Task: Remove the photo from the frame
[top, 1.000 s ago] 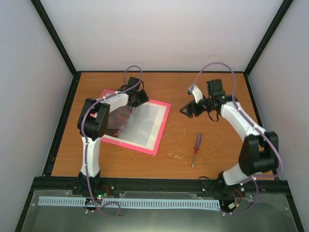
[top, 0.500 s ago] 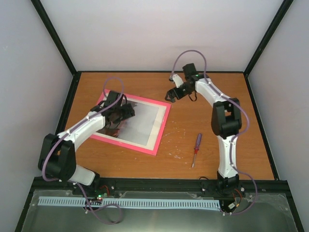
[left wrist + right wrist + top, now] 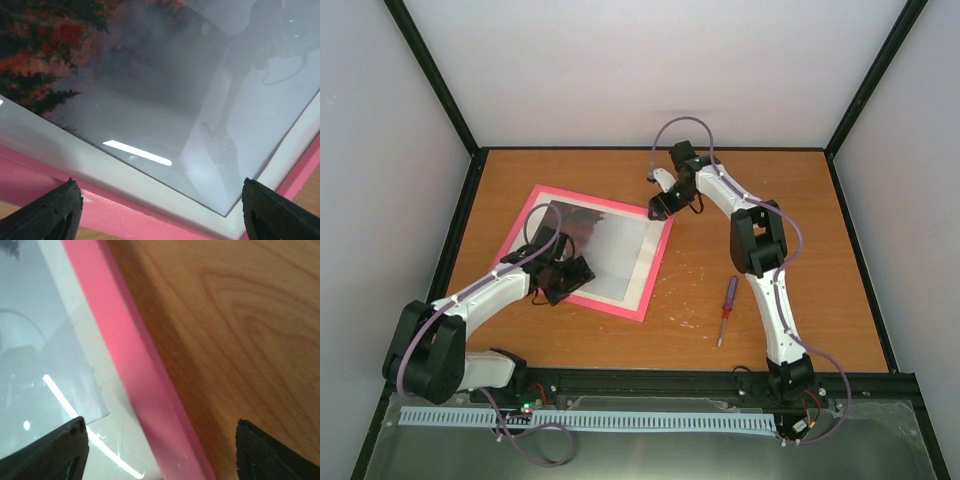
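The frame (image 3: 658, 268), a flat rectangle with a pink border, lies left of centre on the wooden table. Behind its glass sits the photo (image 3: 605, 245), dark red-black at the far left and fading to pale grey. My left gripper (image 3: 570, 282) hovers open over the frame's near edge. In the left wrist view, the photo (image 3: 150, 90), a white mat (image 3: 75, 150) and the pink border (image 3: 115, 212) lie below the left gripper (image 3: 162, 220). My right gripper (image 3: 658, 208) stands open over the frame's far right corner. In the right wrist view, the right gripper (image 3: 162, 455) straddles the pink border (image 3: 130, 360).
A small purple-handled screwdriver (image 3: 726, 308) lies on the table (image 3: 770, 200) right of the frame, near the right arm. Black rails edge the table on all sides, with pale walls behind them.
The left arm has swung from the frame's far edge to its near edge, and its jaws have widened. The right arm has reached left to the frame's far right corner.
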You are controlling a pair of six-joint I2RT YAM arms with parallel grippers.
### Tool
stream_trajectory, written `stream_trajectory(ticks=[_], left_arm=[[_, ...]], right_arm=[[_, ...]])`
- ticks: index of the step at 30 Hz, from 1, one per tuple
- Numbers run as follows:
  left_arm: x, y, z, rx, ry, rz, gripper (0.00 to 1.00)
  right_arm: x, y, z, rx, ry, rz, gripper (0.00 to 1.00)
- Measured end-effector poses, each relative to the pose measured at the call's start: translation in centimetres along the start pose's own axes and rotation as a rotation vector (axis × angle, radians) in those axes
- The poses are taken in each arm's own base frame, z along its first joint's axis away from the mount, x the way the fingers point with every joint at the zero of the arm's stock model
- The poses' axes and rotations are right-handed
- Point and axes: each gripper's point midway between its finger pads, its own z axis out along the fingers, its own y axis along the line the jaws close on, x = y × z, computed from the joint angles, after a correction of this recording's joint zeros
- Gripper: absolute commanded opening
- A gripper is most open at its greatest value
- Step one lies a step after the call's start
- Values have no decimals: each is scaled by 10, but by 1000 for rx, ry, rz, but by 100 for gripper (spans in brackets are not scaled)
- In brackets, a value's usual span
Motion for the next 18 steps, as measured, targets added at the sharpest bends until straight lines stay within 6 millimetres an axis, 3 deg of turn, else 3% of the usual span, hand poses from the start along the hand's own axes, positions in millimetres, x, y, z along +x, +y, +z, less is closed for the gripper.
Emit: stream_trajectory(ticks=[6, 11, 18], left_arm=[[1, -5, 2, 53, -1, -35, 87], [4, 6, 10, 25, 7, -57, 86], [-11, 9, 8, 2, -50, -51, 85]], right_arm=[[24, 10, 7, -37, 51, -20, 54], [60, 27, -5, -63, 111, -8, 49], [112, 49, -27, -49, 177, 15, 45]])
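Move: The right hand, fingers wide, straddles the frame's far rail just short of its far-right corner, which lies some 4 cm to the right, 1 cm back and 2 cm down. The photo's middle is about 16 cm to the left and 11 cm back; the screwdriver, 16 cm to the right and 28 cm back. From the left hand that corner is roughly 20 cm ahead and 22 cm to the right. The right hand half-closes around the frame's far-right corner, dragging it back about 12 cm and somewhat right. ##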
